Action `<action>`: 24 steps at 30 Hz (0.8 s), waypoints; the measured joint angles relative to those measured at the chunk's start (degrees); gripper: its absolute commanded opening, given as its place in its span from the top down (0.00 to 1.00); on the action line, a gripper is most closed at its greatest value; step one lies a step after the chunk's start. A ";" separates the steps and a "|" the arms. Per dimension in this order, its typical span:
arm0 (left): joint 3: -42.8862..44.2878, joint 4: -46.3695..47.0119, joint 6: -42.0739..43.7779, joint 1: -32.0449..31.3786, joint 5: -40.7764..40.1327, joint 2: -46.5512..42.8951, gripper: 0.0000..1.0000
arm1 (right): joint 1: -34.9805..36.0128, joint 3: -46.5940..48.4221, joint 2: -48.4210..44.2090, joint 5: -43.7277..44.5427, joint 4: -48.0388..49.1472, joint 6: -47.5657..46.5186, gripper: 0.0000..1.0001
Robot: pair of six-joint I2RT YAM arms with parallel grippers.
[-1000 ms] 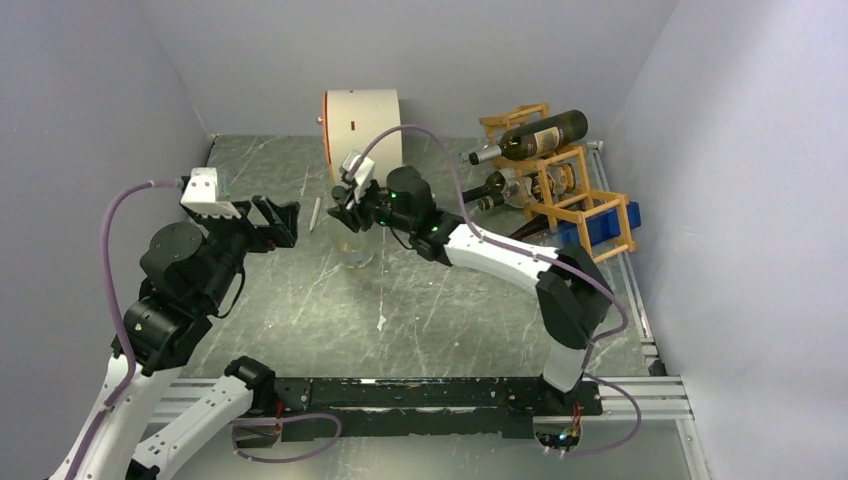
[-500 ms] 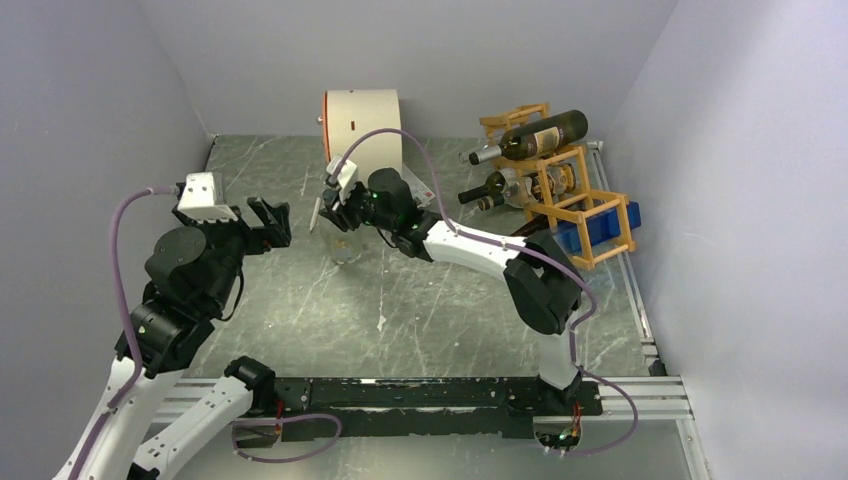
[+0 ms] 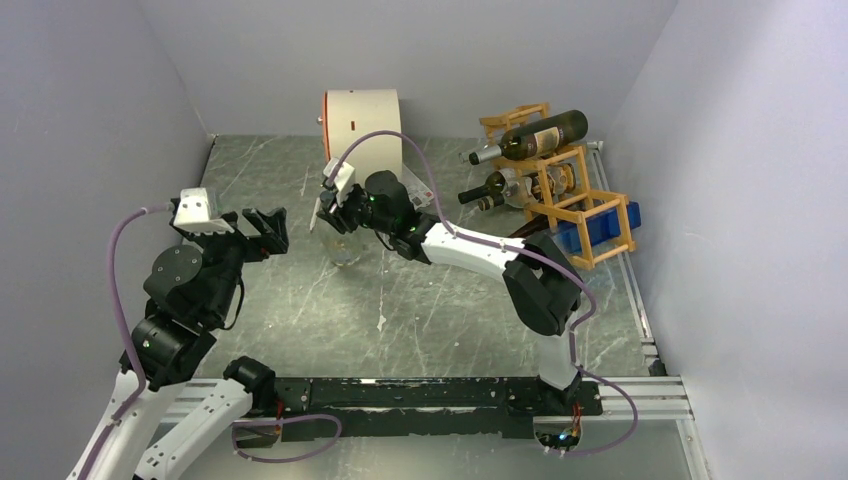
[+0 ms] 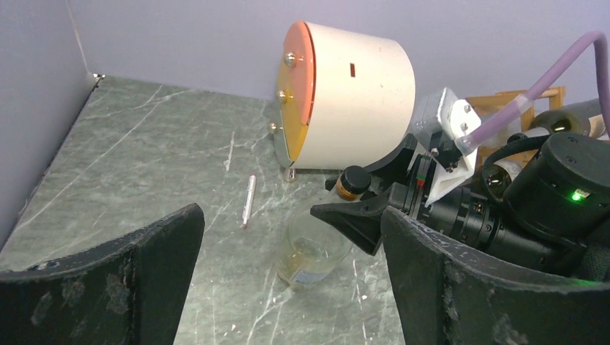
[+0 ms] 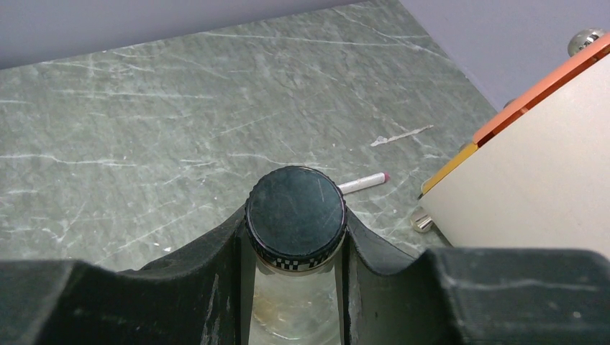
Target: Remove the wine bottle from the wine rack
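Note:
A clear glass wine bottle point(image 3: 343, 246) with a black cap point(image 5: 296, 212) stands tilted with its base on the grey table. My right gripper point(image 3: 334, 214) is shut on the bottle's neck just under the cap, one finger on each side. The wine rack point(image 3: 572, 196), an orange-brown wooden lattice, stands at the back right and still carries dark bottles point(image 3: 540, 135). My left gripper point(image 3: 266, 229) is open and empty, a short way left of the clear bottle point(image 4: 314, 248), which shows between its wide-apart fingers point(image 4: 460, 287).
A white drum point(image 3: 362, 120) with an orange face lies at the back, behind the bottle. A pen point(image 3: 314, 213) lies on the table left of the drum. A blue box point(image 3: 592, 228) sits by the rack. Walls close in on both sides.
My right arm has carried the clear bottle a little to the left, away from the rack. My left gripper has drifted slightly down and left, still open.

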 measured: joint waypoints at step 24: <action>0.85 0.24 1.07 0.00 0.17 0.13 0.04 | 1.75 2.97 -7.26 3.10 2.16 -0.33 0.27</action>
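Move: The clear wine bottle stands on the table with its neck already between the right fingers. Its middle is straight below that hand, some 10 cm down. The marker lies about 9 cm ahead and 7 cm left of the hand, on the table 22 cm down. The cream drum's middle is roughly 23 cm ahead, 6 cm right and 9 cm lower. From the idle left hand the bottle is about 12 cm ahead, 6 cm right and 23 cm down. The clear bottle, standing on the table, is held still by the neck just below the cap until the right fingers spread from their grip and let go. Then the right hand lifts away, speeding straight up about 11 cm past the cap, its fingertips tipping up by some 10 to 15 degrees while the fingers keep opening. ##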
